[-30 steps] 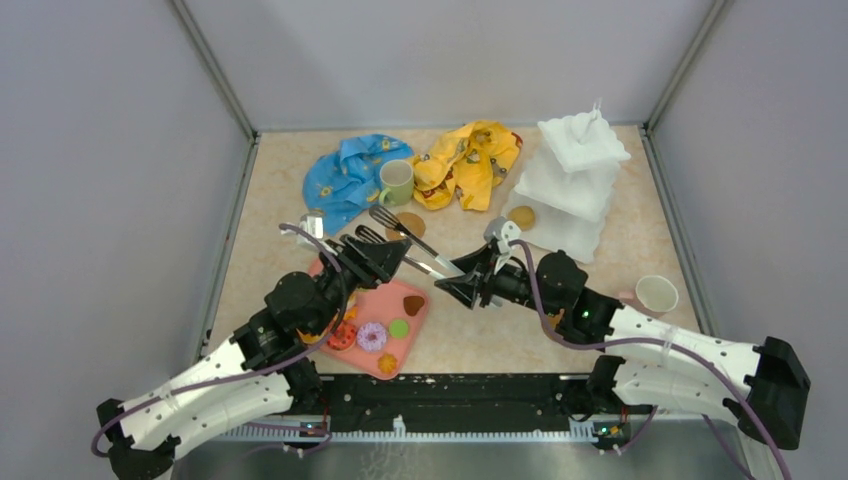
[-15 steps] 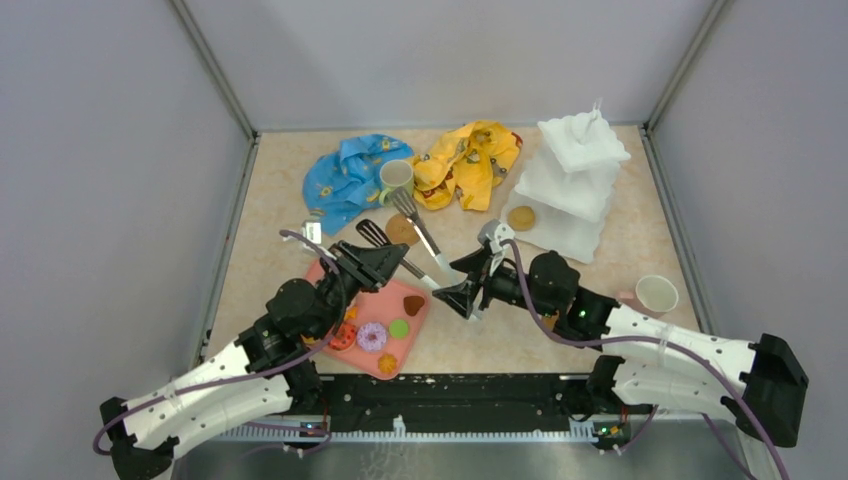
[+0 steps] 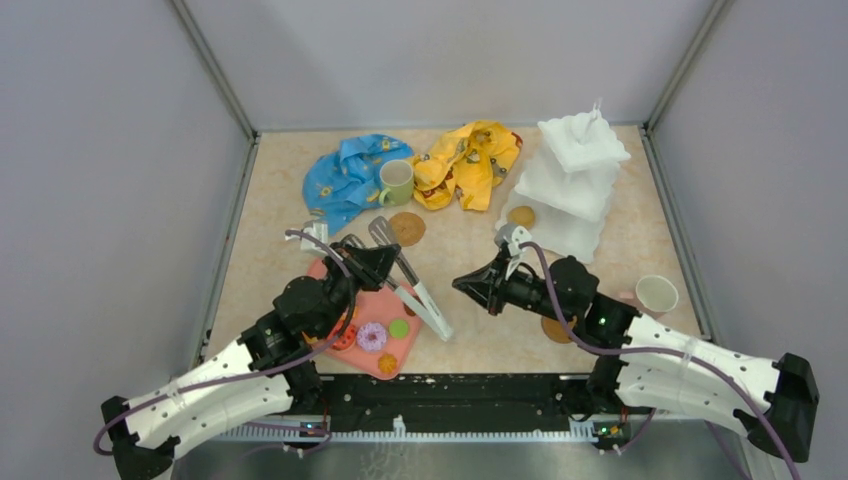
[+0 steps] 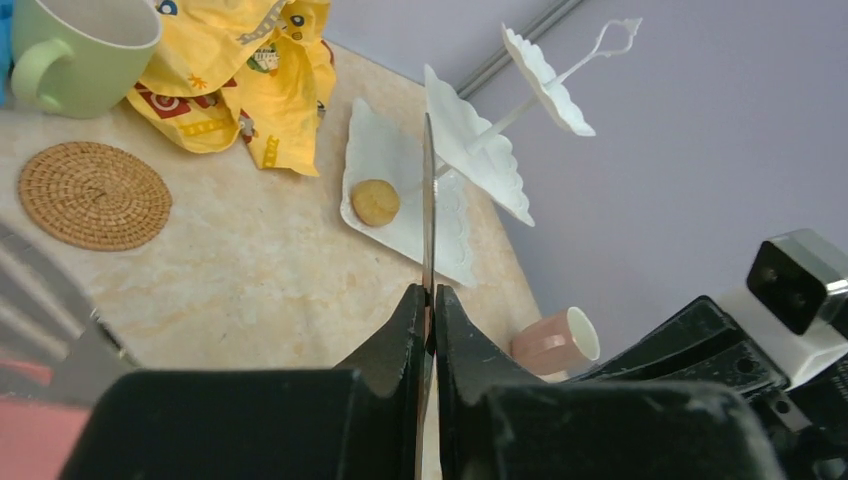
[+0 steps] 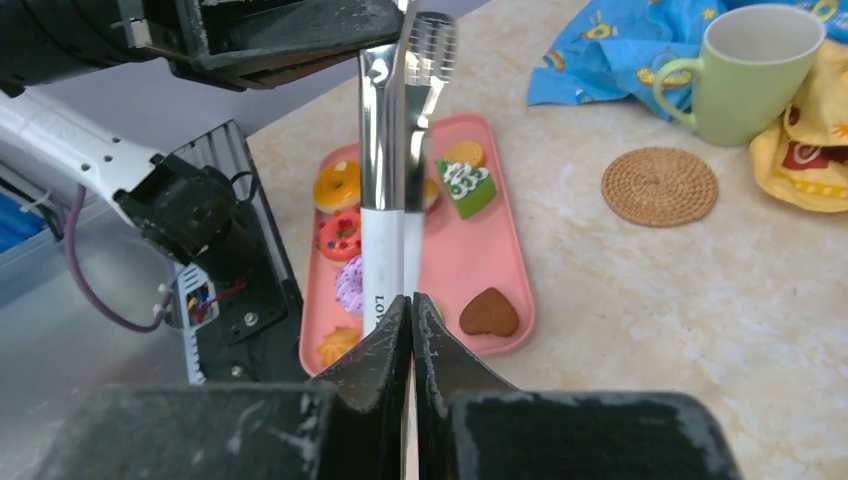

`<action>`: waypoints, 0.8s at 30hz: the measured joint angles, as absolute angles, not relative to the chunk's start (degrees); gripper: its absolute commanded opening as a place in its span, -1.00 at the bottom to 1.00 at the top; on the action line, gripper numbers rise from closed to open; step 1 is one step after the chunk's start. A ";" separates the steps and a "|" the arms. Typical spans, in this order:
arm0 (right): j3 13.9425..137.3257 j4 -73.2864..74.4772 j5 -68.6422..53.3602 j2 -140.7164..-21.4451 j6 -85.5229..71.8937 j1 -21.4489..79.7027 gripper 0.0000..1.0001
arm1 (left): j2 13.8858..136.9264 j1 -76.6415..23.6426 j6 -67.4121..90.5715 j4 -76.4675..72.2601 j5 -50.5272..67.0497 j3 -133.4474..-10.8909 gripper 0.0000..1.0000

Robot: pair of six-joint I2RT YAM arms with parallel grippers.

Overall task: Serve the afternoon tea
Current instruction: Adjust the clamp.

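My left gripper [image 3: 378, 262] [image 4: 428, 292] is shut on one thin arm of the metal tongs [image 3: 412, 292] [image 4: 428, 200], above the pink tray's far edge. Just right of the tongs' white handle end, my right gripper [image 3: 463, 283] [image 5: 410, 300] is shut on nothing. Toy donuts [image 3: 371, 337] and a heart cookie [image 5: 489, 312] lie on the tray. One pastry [image 3: 520, 216] [image 4: 375, 202] sits on the bottom tier of the white stand [image 3: 575, 180]. The pale green mug [image 3: 396, 182] stands at the back by a coaster [image 3: 407, 228]. A pinkish-white mug [image 3: 655, 294] lies at the right; a second coaster [image 3: 557, 328] is by my right arm.
The pink tray [image 3: 400, 352] lies at the near left. A blue cloth [image 3: 345, 175] and a yellow cloth [image 3: 470, 160] are bunched at the back, either side of the green mug. Grey walls close in the table.
My right gripper let go of the tongs' handle, shut, and drew back to the right. My left gripper closed on the tongs, whose handle end swung toward the table's front.
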State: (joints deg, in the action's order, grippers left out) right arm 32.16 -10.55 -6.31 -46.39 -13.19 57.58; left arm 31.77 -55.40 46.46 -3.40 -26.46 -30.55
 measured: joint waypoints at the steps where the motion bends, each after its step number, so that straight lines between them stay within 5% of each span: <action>1: 32.16 -10.11 -6.74 -46.06 -13.67 57.58 -1.00 | 31.79 -55.40 45.45 -3.18 -26.46 -30.57 -0.83; 5: 32.53 -8.27 -8.95 -45.76 -16.58 57.58 0.47 | 31.70 -55.37 43.18 -2.46 -25.61 -30.63 -0.89; 7: 33.50 -7.01 -9.58 -46.57 -18.13 57.56 0.88 | 31.27 -55.33 41.71 -2.57 -24.67 -30.63 -0.90; 24: 36.75 -19.55 -28.64 -56.51 -33.04 52.14 0.98 | 29.85 -55.29 29.30 -16.71 -0.23 -31.79 -1.00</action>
State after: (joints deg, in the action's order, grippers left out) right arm 36.75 -19.55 -28.64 -56.51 -33.04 52.14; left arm 29.85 -55.29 29.30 -16.71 -0.23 -31.79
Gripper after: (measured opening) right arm 0.987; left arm 0.070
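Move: The clamp is pinched by one arm in the left hand, its white handle running back, right and down, the handle's middle about 7 cm back, 5 right and 8 below. From the right hand, shut on nothing, that middle is roughly 5 cm left, 3 back and 4 lower. The pink tray's middle lies 19 cm left and 1 ahead of the right hand, 21 down; the brown heart 8 left, 3 ahead, equally low. Open the right gripper wide and bring it left, back and up, about 5 cm in all, around the clamp's handle, tipping its wrist and turning it counter-clockwise. Keep the left pinch on the clamp arm; after a short hold, draw that hand up and back some 10 cm with a little right, tilting its fingers up and turning them clockwise. ##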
